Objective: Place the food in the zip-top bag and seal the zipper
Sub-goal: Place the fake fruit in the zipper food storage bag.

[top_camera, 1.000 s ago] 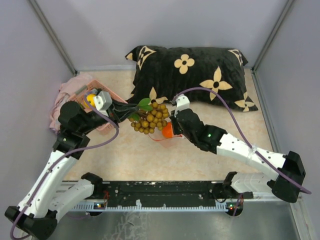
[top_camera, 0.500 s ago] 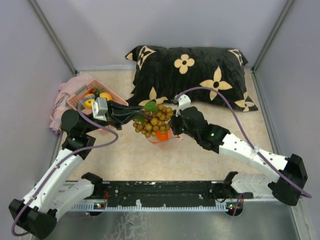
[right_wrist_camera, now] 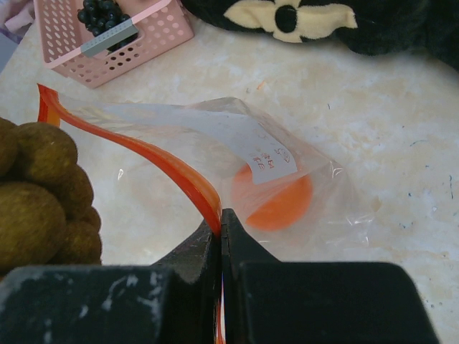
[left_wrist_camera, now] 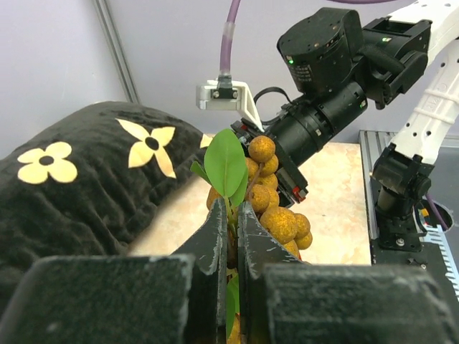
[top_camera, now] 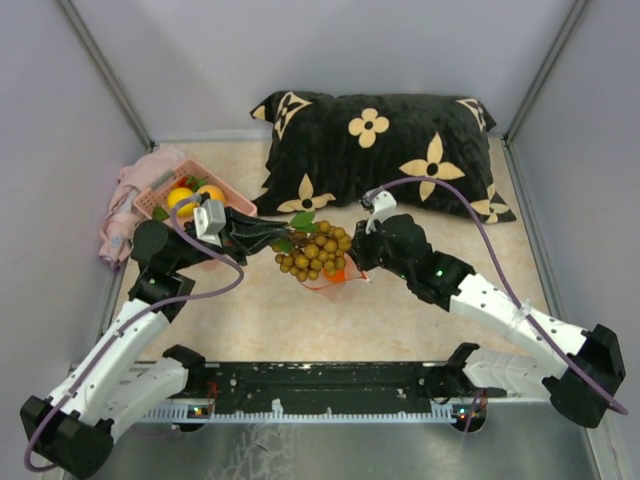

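Note:
My left gripper (left_wrist_camera: 233,215) is shut on the stem of the food, a cluster of tan-brown balls (left_wrist_camera: 280,222) with green leaves (left_wrist_camera: 224,161). In the top view the cluster (top_camera: 318,253) hangs mid-table, just above the mouth of the zip-top bag (top_camera: 335,283). My right gripper (right_wrist_camera: 220,218) is shut on the red-orange zipper (right_wrist_camera: 143,147), holding the mouth of the clear bag (right_wrist_camera: 315,179) up and open. An orange patch shows on the bag. The cluster (right_wrist_camera: 39,208) shows at the left edge of the right wrist view, beside the strip.
A pink basket (top_camera: 152,197) at the left holds a yellow fruit (top_camera: 180,197) and an orange fruit (top_camera: 211,193); dark grapes (right_wrist_camera: 104,14) show in it too. A pink cloth (top_camera: 125,215) lies beside it. A black flowered pillow (top_camera: 390,150) fills the back.
The left arm has carried the cluster slightly to the right. The right gripper and the bag have hardly moved.

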Available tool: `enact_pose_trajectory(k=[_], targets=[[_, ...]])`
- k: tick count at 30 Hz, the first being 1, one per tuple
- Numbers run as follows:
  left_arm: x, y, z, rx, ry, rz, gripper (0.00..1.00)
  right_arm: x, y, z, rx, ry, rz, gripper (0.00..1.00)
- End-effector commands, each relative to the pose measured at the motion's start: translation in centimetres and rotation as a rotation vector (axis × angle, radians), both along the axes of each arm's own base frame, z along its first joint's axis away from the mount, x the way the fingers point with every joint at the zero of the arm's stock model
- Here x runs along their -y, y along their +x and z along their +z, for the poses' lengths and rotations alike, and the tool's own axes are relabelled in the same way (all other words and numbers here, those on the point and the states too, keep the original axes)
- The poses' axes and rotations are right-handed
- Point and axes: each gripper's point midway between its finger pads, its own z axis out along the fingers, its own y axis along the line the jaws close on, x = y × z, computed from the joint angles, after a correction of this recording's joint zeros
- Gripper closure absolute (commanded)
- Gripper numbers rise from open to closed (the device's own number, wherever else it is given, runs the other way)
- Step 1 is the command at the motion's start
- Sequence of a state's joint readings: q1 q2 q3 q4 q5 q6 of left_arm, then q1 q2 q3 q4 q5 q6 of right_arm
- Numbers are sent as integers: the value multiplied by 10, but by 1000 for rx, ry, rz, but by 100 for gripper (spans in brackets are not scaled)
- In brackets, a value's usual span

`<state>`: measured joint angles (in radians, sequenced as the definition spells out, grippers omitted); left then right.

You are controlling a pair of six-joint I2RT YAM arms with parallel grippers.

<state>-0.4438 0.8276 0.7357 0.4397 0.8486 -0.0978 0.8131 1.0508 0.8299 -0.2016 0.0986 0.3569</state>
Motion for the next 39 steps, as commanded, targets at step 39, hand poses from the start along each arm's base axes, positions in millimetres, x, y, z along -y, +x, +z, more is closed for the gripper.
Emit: enact_pose_trajectory(k=[39], targets=[[12,34,-58,-42,494,241,100,-14,1,36,-8,108,57,100]])
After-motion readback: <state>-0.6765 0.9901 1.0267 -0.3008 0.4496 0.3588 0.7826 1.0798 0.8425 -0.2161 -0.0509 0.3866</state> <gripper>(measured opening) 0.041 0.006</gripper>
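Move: Below and to the right of the left hand, which holds the longan bunch by its stem, lies the bag's mouth: about 8 cm right, 5 cm ahead and 18 cm down. The persimmon in the bag is roughly 10 cm right, 8 cm ahead and 33 cm below that hand; the fruit basket is some 25 cm left and 25 cm ahead, about as low. From the right hand, pinching the zipper edge, the mouth's middle is about 5 cm left, level in reach and 4 cm lower. Lowering the longan bunch towards the bag's mouth, the left hand sinks about 6.5 cm and tips its right-pointing fingers down by nearly 30 degrees, working a little to the right and then some 3 cm forward near the end. Its fingers keep their pinch on the stem, while the right hand keeps hold of the zipper edge and eases a centimetre or so back and left. ##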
